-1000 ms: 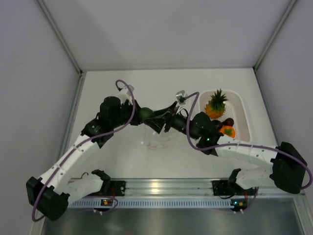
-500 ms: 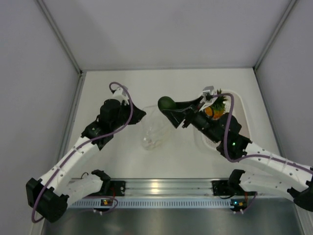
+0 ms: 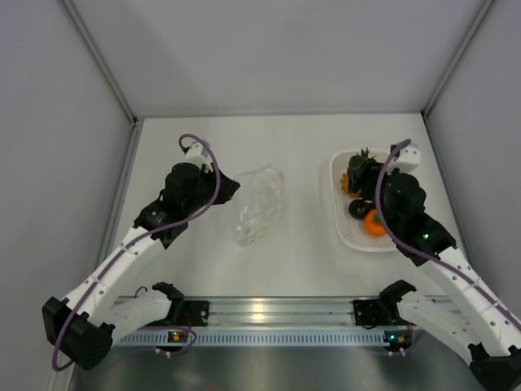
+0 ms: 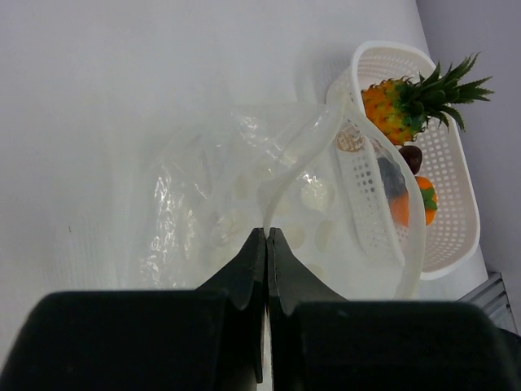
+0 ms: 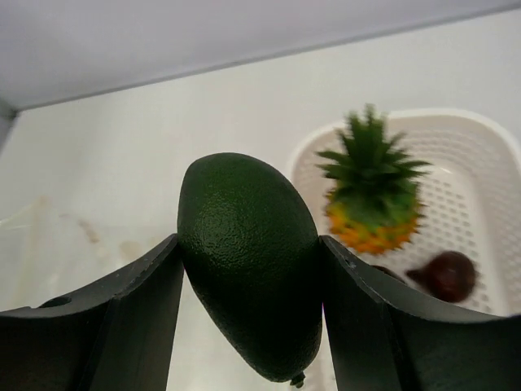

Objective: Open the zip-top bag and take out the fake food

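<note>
The zip-top bag (image 3: 259, 208) lies crinkled and clear on the table's middle, its mouth gaping open toward the basket. My left gripper (image 4: 267, 233) is shut on the bag's rim strip (image 4: 286, 167). My right gripper (image 5: 248, 273) is shut on a dark green avocado-shaped piece (image 5: 248, 261) of the fake food and hangs over the white basket (image 3: 345, 232), seen from above as the right gripper (image 3: 358, 179). In the basket lie the pineapple (image 5: 370, 195), a dark brown round piece (image 5: 444, 275) and an orange fruit (image 3: 374, 224). No food shows inside the bag (image 4: 236, 204).
The perforated white basket (image 4: 448, 163) stands at the table's right, close to the right wall. Grey walls enclose the table on three sides. A metal rail (image 3: 260, 314) with both arm bases runs along the near edge.
My right gripper has carried the dark green piece from the bag's mouth rightward to above the basket. The bag has stayed open. The left gripper keeps its hold.
</note>
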You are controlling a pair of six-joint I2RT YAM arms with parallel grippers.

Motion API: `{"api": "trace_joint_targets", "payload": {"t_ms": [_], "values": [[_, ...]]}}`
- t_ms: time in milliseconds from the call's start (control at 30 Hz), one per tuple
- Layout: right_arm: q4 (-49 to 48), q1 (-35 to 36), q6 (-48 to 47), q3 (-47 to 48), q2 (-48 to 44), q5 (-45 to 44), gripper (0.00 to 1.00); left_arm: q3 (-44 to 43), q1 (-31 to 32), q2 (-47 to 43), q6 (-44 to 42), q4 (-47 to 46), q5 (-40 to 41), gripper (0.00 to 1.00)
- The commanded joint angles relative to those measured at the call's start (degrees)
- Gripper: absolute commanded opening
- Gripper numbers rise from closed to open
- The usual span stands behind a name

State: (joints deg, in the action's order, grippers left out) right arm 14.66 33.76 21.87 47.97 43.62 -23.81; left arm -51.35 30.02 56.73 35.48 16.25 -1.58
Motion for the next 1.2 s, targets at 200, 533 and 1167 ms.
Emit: {"api": "trace_joint_targets", "payload": {"t_ms": [200, 533, 1167], "values": [[6.7, -26.8, -0.4, -2.8, 4.5, 5.6, 0.18, -5.3, 0.0, -3.4, -3.7, 4.0, 4.6, 0.00], [0.6, -33.0, -3.7, -0.2, 22.3, 12.7, 0.24, -9.2, 0.0, -4.9, -6.2, 9.9, 6.3, 0.00], [3.3, -35.3, -5.4, 6.0, 26.6, 10.8, 0.99, -11.7, -0.4, -1.4, -8.9, 13.1, 23.0, 0.00]]}}
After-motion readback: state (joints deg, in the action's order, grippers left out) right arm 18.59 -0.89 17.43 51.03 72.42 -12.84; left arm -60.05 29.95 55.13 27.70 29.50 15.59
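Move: The avocado is in the right fingers; its free spot in the basket lies about 15 cm right of that hand, 8 cm ahead and 20 cm below. As low down, the pineapple is 11 cm ahead and 4 right of the hand, the dark plum 2 ahead and 10 right, the orange persimmon 4 back and 9 right. From the left hand, that spot is 50 cm right and 8 ahead; the bag's middle is about 7 right, 1 ahead, 12 below. Swing the right gripper right past the pineapple and down some 18 cm into the far right part of the basket, easing forward and tipping the fingers down about 30 degrees, then open wide to let go of the avocado and rise a little. Meanwhile keep the left gripper shut on the bag's edge, lift it and draw it some 6 cm left, away from the basket, sinking slightly at the end. ##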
